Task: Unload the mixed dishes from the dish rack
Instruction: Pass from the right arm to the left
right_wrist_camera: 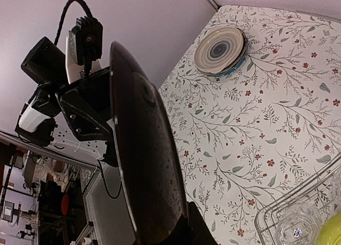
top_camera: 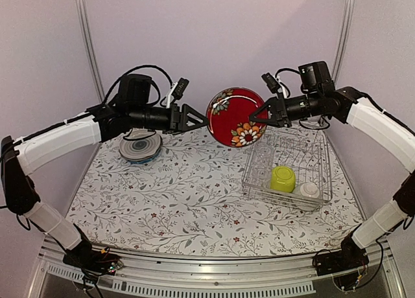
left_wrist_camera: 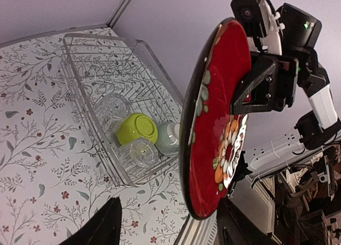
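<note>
The red floral plate [top_camera: 236, 116] hangs on edge in the air left of the dish rack [top_camera: 285, 201]. My right gripper [top_camera: 262, 113] is shut on its right rim. In the right wrist view the plate's dark back [right_wrist_camera: 144, 149] fills the jaws of the right gripper [right_wrist_camera: 176, 235]. My left gripper [top_camera: 204, 120] is at the plate's left rim. In the left wrist view the plate's rim [left_wrist_camera: 213, 149] sits between the spread jaws of the left gripper [left_wrist_camera: 170, 226], with a gap on each side. In the rack lie a lime-green bowl [top_camera: 283, 178], a small whitish bowl [top_camera: 308, 190] and a clear glass [top_camera: 261, 157].
A grey ringed plate [top_camera: 140, 146] rests on a pale blue-green plate at the back left of the floral tablecloth. The same stack [right_wrist_camera: 219, 50] shows in the right wrist view. Walls close in the back and both sides.
</note>
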`<state>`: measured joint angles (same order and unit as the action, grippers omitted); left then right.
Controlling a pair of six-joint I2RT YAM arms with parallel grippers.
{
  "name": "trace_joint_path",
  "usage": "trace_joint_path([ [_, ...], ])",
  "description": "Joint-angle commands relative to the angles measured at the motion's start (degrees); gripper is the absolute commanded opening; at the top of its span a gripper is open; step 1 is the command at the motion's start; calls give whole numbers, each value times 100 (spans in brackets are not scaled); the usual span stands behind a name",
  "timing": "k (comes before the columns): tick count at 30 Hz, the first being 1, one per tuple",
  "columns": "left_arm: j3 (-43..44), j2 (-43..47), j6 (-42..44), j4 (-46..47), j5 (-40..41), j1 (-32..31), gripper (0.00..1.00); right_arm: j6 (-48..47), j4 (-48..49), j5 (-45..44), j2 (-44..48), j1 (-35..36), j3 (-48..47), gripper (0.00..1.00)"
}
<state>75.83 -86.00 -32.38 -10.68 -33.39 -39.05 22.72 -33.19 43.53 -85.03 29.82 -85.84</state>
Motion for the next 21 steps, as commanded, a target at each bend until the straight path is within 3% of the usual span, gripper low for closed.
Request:
trace_joint_path([
  [1, 257, -218, 118, -163, 61, -196, 57, 26, 576, 231, 167, 150, -12, 0],
  [6, 300, -311, 128, -174, 54, -241, 45, 105, 648, 313, 96, 244, 14, 0],
  [14, 256, -313, -4, 80, -95, -252, 8, 177, 751, 381, 23, 287, 41, 0],
  [17, 222, -309, -140, 240, -197, -253, 1, 181, 769, 409, -10, 287, 41, 0],
  [21, 206, -297, -242, 318, -203, -252, 0, 182, 781, 407, -2, 284, 51, 0],
])
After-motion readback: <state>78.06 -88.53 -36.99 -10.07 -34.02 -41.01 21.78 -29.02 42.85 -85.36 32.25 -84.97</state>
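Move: The red plate hangs upright in the right fingers, its middle about 7 cm left and 1 cm ahead of the right hand. From the left hand, its middle is roughly 11 cm right and 1 cm ahead, with the near rim at the open fingertips. The left gripper is some 18 cm left of the right hand, level with it fore and aft. The plate stack lies about 32 cm left, 14 cm ahead and 37 cm below the left hand. From the right hand, the dish rack is some 21 cm right, 6 cm ahead and 32 cm down. Bring the left gripper about 2 cm to the right so that the plate's rim sits between its pads, then shut the fingers from just over half open to pinch that rim. Meanwhile keep the right grip on the opposite rim and ease the plate some 1.5 cm left towards the left hand, then hold it there without letting go. ##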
